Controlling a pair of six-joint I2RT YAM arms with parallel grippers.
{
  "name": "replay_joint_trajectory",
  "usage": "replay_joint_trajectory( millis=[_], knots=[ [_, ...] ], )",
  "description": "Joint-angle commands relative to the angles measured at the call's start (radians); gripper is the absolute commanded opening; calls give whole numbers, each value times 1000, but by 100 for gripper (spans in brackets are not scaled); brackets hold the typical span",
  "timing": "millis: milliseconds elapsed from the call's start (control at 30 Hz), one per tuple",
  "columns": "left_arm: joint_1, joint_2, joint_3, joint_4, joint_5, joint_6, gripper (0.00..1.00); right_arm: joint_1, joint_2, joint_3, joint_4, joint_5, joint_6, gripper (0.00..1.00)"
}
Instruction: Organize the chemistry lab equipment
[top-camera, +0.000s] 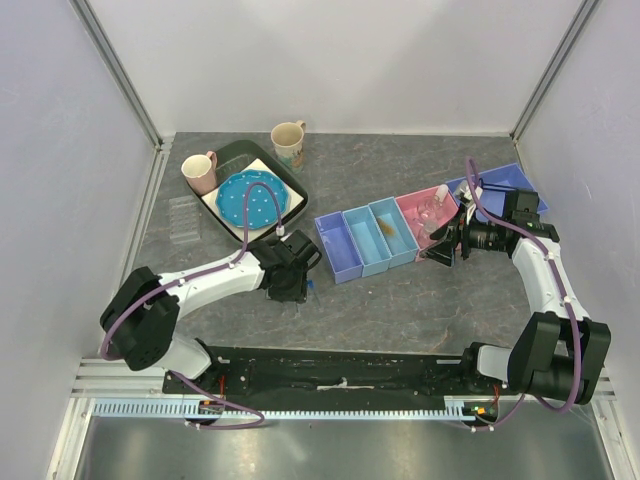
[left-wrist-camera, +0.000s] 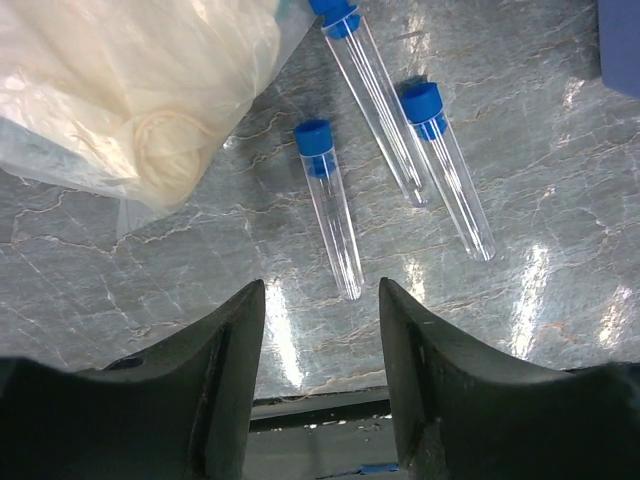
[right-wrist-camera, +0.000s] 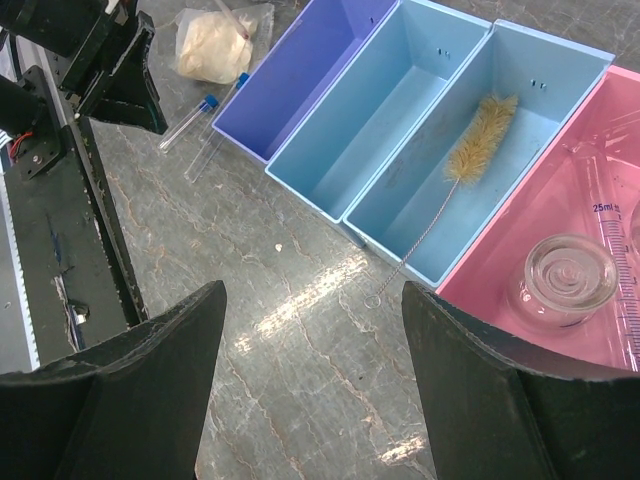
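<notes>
Three blue-capped clear tubes lie on the grey table in the left wrist view: a short one (left-wrist-camera: 330, 210), a long one (left-wrist-camera: 375, 105) and a third one (left-wrist-camera: 448, 170). My left gripper (left-wrist-camera: 320, 285) hangs open just short of the short tube's closed end, with nothing between its fingers. A whitish bag (left-wrist-camera: 130, 90) lies to the tubes' left. My right gripper (right-wrist-camera: 312, 290) stands open over bare table in front of the bins. The pink bin (right-wrist-camera: 575, 200) holds a clear glass flask (right-wrist-camera: 562, 280) and a graduated cylinder (right-wrist-camera: 615, 270).
A row of bins stands at centre right: purple (top-camera: 338, 245), light blue (top-camera: 363, 238), light blue with a bristle brush (right-wrist-camera: 480, 140), pink (top-camera: 425, 215), and another purple one (top-camera: 500, 185). Two mugs (top-camera: 199, 172) (top-camera: 288, 143) and a blue dotted plate (top-camera: 251, 198) sit at the back left, beside a clear ribbed piece (top-camera: 183, 217).
</notes>
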Motion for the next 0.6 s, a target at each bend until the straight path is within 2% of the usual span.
replay_joint_trajectory(
  millis=[0, 367, 567],
  knots=[
    [-2, -7, 49, 36, -49, 35, 55, -2, 3, 44, 7, -23, -36, 78],
    [30, -76, 78, 31, -85, 83, 52, -2, 3, 47, -1, -21, -41, 78],
    [153, -151, 80, 63, 6, 117, 53, -2, 2, 47, -4, -20, -44, 79]
  ],
)
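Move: The bag of pale contents lies about 7 cm ahead of the left hand and 4 cm to its left, some 2 cm lower. The nearest blue-capped tube is about 2 cm ahead and 1 cm right; the right-hand tube is 3 cm ahead and 4 cm right; the far tube, beside the bag, is 5 cm ahead and 2 cm right, all roughly 3 cm lower. From the right hand, the bag is about 32 cm left, 2 cm back and 15 cm below. The near blue-capped tube is left ungrasped as the empty left hand lifts away from it, rising and reaching forward together, about 3.5 cm each way. It starts slowly, then quickens and drifts slightly left towards the space over the bag; the fingers stay about half open and their tips tilt a few degrees forward. ##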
